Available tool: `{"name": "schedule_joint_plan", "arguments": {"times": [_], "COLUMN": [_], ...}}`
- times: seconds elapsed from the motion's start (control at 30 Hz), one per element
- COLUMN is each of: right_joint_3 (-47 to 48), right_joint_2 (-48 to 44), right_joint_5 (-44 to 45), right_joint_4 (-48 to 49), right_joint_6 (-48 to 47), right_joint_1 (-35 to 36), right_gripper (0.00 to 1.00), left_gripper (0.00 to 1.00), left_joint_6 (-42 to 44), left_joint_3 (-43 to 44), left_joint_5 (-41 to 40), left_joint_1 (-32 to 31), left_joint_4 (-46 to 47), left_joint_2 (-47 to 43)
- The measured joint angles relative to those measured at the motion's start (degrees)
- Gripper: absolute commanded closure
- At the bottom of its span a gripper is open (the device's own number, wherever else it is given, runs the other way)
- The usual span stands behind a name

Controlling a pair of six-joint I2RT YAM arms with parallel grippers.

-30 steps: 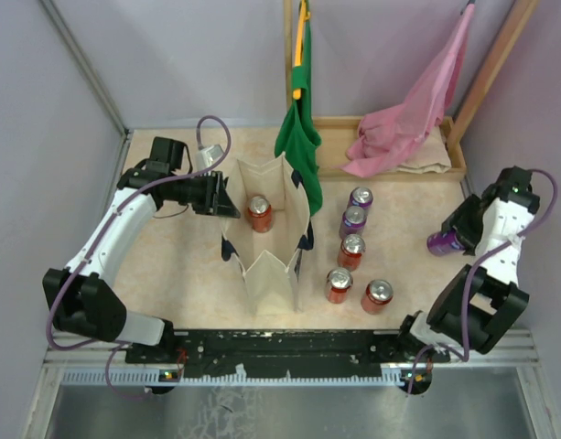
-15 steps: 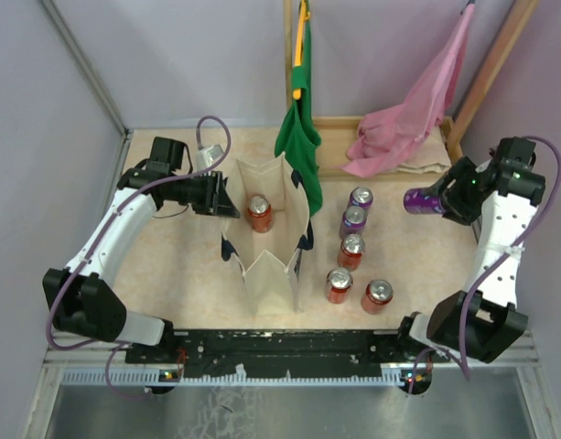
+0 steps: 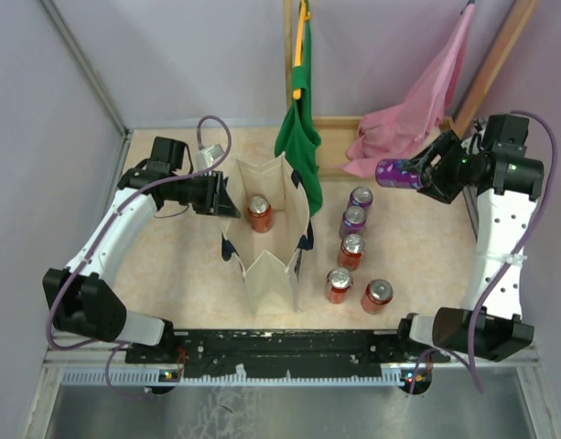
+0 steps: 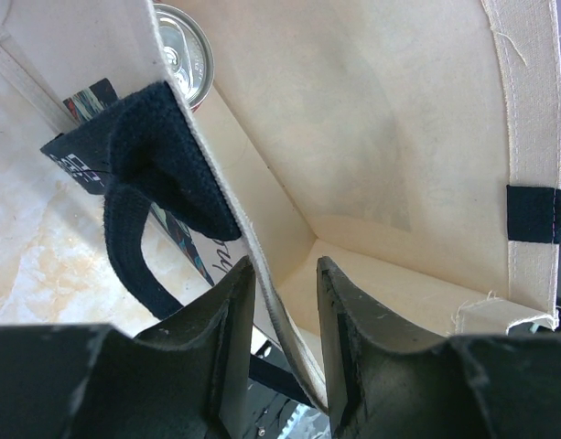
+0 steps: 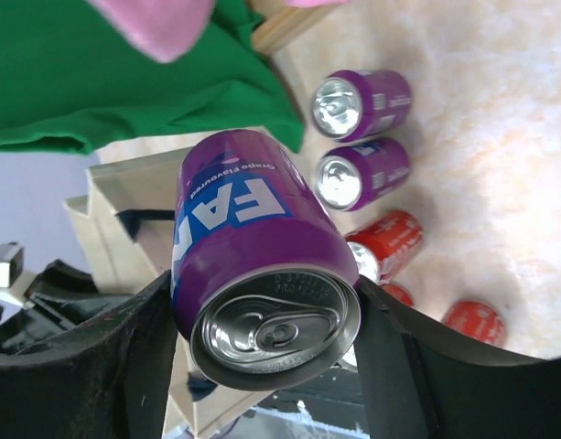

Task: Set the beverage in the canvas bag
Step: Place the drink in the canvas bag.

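Note:
The canvas bag (image 3: 266, 240) stands open at the table's middle, cream with navy handles (image 4: 161, 155), and a red can (image 3: 259, 212) stands inside it. My left gripper (image 3: 227, 199) straddles the bag's left wall (image 4: 372, 137). Its fingers (image 4: 227, 347) stand apart, with gaps showing beside the cloth. The beverage, a purple can (image 3: 397, 173), lies sideways in the air at the back right, over the pink cloth's lower edge. My right gripper (image 5: 266, 343) is shut on this can (image 5: 253, 247), a finger on each side. The bag (image 5: 124, 197) lies to the can's left.
Two purple cans (image 3: 360, 198) (image 3: 352, 219) and three red cans (image 3: 350, 249) (image 3: 339, 284) (image 3: 377, 294) stand right of the bag. A green cloth bag (image 3: 298, 137) hangs just behind it. A pink cloth bag (image 3: 408, 119) drapes over a wooden tray (image 3: 339, 123) at the back.
My right arm has lifted the purple can from low at the table's right side and swung it up and leftward. The left arm and the bag have not moved.

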Motion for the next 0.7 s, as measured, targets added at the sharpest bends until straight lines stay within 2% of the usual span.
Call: {"name": "schedule_joint_plan", "arguments": {"times": [0.27,0.5,0.7], "right_joint_3": [6.3,18.1,20.7], "right_joint_2": [0.0,2.8,7.9], "right_joint_5": [0.3,6.3,11.3], "right_joint_4": [0.3,1.0,2.1], "right_joint_6": [7.1,12.3,15.5], "right_joint_1": [9.2,27.6,39.8], "right_gripper": [1.0,1.0,1.0], "left_gripper": [0.61,0.61,0.61], "left_joint_6": [-0.2,-0.4,-1.0], "left_joint_3": [0.0,0.0,0.0], "left_joint_5": [0.0,0.1,0.3], "left_joint_1": [-0.1,-0.2,-0.4], "left_joint_4": [0.2,0.2,1.6], "left_joint_2": [0.0,0.3,0.4]}}
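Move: My right hand already holds a purple can. The canvas bag's mouth is about 30 cm to its left, 4 cm back and 10 cm lower. Well below, some 25 cm down, two standing purple cans lie about 9 cm left, one 6 cm ahead and the other about level, with a red can 10 cm left and 6 cm back. From my left hand, which pinches the bag's rim, the mouth's centre is about 8 cm to the right at the same height. I swing the gripped purple can left with my right hand, about 18 cm and speeding up, towards the bag and high over the standing cans. I lift it nearly 10 cm on the way and start to sink just at the end, turning the hand some 20 degrees counter-clockwise. My left hand keeps its pinch on the bag's left rim and holds it open. ##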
